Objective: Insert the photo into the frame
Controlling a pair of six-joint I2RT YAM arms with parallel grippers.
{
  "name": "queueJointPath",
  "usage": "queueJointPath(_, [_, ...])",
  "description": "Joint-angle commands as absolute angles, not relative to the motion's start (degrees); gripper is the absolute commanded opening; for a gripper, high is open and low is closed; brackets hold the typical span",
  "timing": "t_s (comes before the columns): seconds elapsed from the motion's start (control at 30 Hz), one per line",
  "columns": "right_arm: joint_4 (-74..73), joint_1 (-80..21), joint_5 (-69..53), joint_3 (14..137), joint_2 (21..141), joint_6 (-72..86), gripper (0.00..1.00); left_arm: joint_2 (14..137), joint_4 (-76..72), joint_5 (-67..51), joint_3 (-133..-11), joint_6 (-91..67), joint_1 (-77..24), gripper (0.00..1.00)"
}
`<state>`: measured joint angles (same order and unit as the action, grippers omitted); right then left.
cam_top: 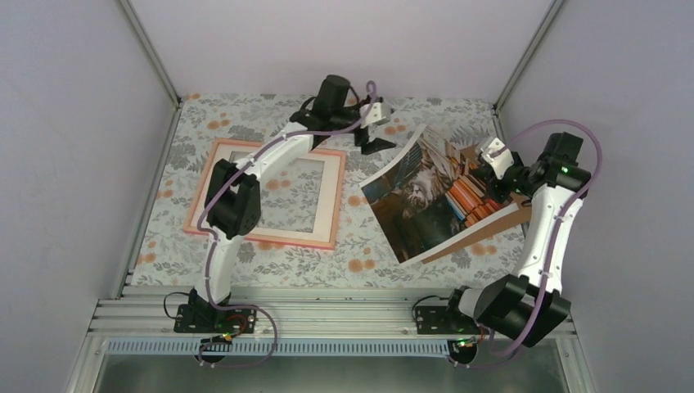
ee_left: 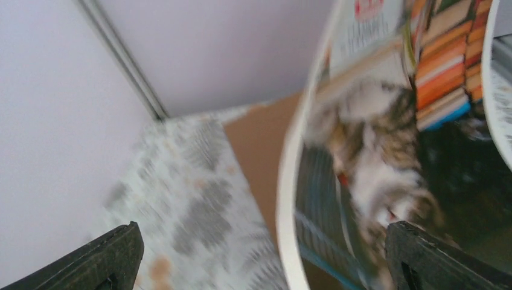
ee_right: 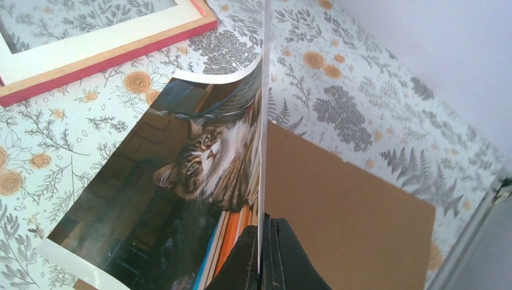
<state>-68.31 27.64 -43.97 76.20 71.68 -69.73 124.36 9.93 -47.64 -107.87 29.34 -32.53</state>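
Note:
The photo [cam_top: 425, 196], a cat among colourful books with a white border, is lifted and curled at the right of the table. My right gripper [cam_top: 489, 173] is shut on its right edge. In the right wrist view the pads [ee_right: 264, 241] pinch the thin sheet of the photo [ee_right: 181, 175] edge-on. The pink frame [cam_top: 338, 201] lies flat at the left, and its corner [ee_right: 108, 57] shows in the right wrist view. My left gripper [cam_top: 380, 129] hovers open beside the photo's far left corner. Its view is blurred, and the photo's curved border [ee_left: 290, 181] sits between the wide-apart fingers [ee_left: 115, 257].
A brown backing board [cam_top: 501, 224] lies flat under the photo by the right wall, also visible as a brown backing board [ee_right: 344, 205] from the right wrist. Floral cloth [cam_top: 360, 246] covers the table. Grey walls [cam_top: 74, 123] close in left, right and back.

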Motion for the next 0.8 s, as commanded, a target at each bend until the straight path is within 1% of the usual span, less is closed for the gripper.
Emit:
queueJointPath(0.0, [-65.82,24.53,-42.27,77.73,68.08,-73.09,0.03,124.80,23.90,-41.20,-121.61,48.72,-37.04,1.00])
queueJointPath(0.1, [-63.65,23.30,-42.36,79.20,66.29,-71.21,0.03,125.29,30.91,-39.47,-127.59,55.04,-38.28,1.00])
queueJointPath(0.17, [-62.48,22.68,-43.60,81.43,65.59,-69.04,0.03,125.14,32.85,-38.99,-130.29,55.49,-38.64,1.00])
queueJointPath(0.27, [-62.42,20.93,-44.53,85.91,65.71,-67.08,0.03,123.39,35.32,-39.28,-132.23,57.84,-38.74,1.00])
queueJointPath(0.33, [-62.21,19.05,-43.69,88.25,66.16,-65.71,0.03,121.70,34.81,-37.27,-132.34,59.04,-39.37,1.00])
queueJointPath(0.47, [-60.46,14.91,-39.99,91.26,66.86,-63.05,0.03,119.00,34.35,-26.52,-133.13,62.97,-42.62,1.00])
queueJointPath(0.57, [-58.59,11.28,-36.37,92.41,67.23,-62.00,0.03,118.24,34.79,-18.18,-135.88,65.31,-44.14,1.00])
queueJointPath(0.7, [-55.60,6.22,-31.16,92.43,67.39,-60.90,0.03,117.87,35.17,-10.81,-139.35,68.23,-44.98,1.00])
queueJointPath(0.77, [-54.47,4.43,-28.99,92.44,67.68,-60.32,0.03,117.58,37.51,-9.72,-141.23,70.13,-44.99,1.00])
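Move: The photo, pinched near its right end by the right hand, has its middle about 10 cm to that hand's left, roughly level fore and aft and 12 cm below. From the open left hand, that middle is about 15 cm back, 15 cm right and 9 cm down. The cardboard's middle lies some 3 cm back, 3 cm left and 24 cm below the right hand; the frame's lies about 15 cm back, 29 cm left and 22 cm below the left hand. The photo is carried up about 12 cm and some 7 cm left by the right hand, which keeps its pinch and tips upward. Wide open, the left hand climbs about 16 cm beside the photo's far end, also drawing slightly back and right and rolling some 45 degrees; one finger comes close to the photo's edge, but contact can't be settled. ##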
